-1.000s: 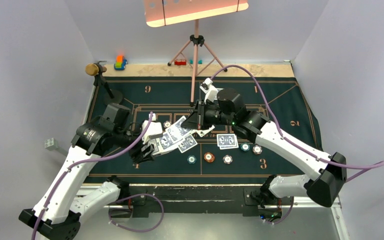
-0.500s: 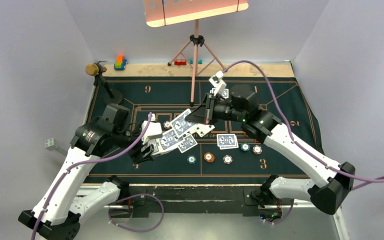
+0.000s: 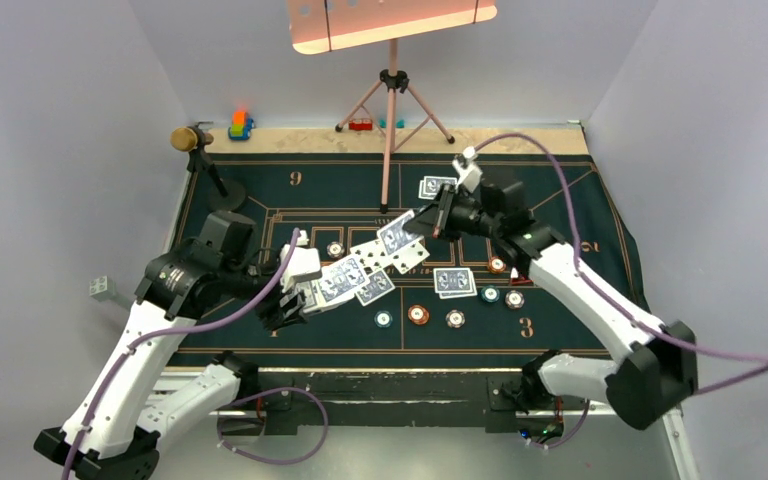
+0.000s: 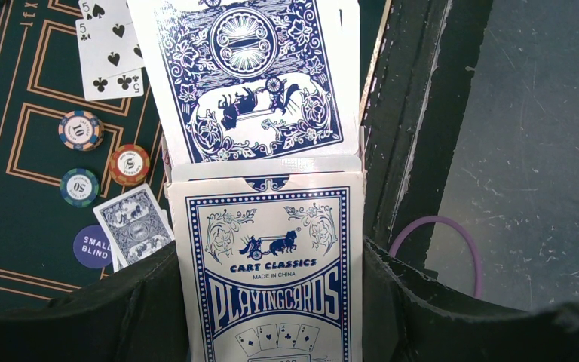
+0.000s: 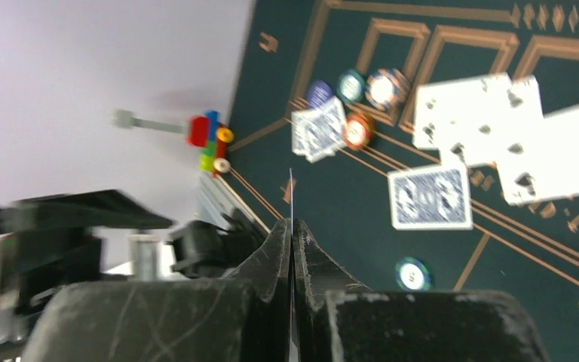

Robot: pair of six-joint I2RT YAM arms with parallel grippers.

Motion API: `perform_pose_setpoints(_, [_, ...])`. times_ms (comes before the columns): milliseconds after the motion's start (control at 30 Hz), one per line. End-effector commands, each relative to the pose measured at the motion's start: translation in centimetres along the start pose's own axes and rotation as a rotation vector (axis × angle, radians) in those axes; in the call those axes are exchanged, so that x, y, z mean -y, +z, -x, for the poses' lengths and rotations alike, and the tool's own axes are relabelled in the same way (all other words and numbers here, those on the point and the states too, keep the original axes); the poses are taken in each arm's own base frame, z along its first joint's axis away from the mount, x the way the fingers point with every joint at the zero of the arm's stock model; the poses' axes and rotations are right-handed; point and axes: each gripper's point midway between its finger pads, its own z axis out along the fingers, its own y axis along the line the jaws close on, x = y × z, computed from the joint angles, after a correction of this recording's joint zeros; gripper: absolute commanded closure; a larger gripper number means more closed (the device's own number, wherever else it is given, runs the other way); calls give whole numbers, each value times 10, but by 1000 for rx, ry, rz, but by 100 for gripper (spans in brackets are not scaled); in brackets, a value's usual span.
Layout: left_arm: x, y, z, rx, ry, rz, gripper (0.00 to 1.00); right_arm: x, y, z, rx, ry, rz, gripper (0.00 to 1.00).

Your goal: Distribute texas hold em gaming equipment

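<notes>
My left gripper is shut on a blue and white playing card box, and blue-backed cards fan out of its top. In the top view this box hangs over the mat's left middle. My right gripper is shut on a single blue-backed card, seen edge-on in the right wrist view. Face-up cards lie under it. Face-down cards lie at the far side and at the right. Poker chips are scattered along the near row.
A tripod stands at the back centre of the green mat. A gold-headed microphone is at the back left, with toy blocks beside it. Another chip lies behind and to the right of the box.
My right gripper has moved right and farther back, away from the box, carrying one blue-backed card. The left arm and its box have stayed put.
</notes>
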Motion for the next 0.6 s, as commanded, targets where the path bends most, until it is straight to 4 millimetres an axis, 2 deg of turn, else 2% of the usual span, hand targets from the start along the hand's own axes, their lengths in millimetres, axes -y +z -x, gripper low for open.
perform_pose_setpoints(0, [3, -2, 10, 50, 41, -15, 100, 45, 32, -34, -105, 38, -23, 100])
perform_pose_setpoints(133, [3, -1, 10, 49, 37, -21, 100, 71, 63, -53, -145, 56, -34, 100])
perform_pose_setpoints(367, [3, -1, 11, 51, 35, -23, 100, 102, 110, -82, -209, 56, -81, 100])
perform_pose_setpoints(467, [5, 0, 10, 51, 29, -33, 100, 114, 123, -98, -250, 62, -104, 100])
perform_pose_setpoints(567, [5, 2, 9, 51, 30, -39, 100, 127, 128, -116, -279, 60, -153, 100])
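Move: The right hand already holds a card high over the table. The face-down card it heads for lies about 11 cm to its left, 3 cm back and 27 cm below. On the same table top, the four of spades is 3 cm left and 4 cm ahead, the fives 12 cm left and 6 cm ahead, the face-down pair 8 cm right and 2 cm back. From the left hand, that single card lies 18 cm right, 13 cm ahead, 23 cm below. Right hand, fingers shut on its card, plunges about 21 cm, drifting left towards the face-down card, tipping downward. ##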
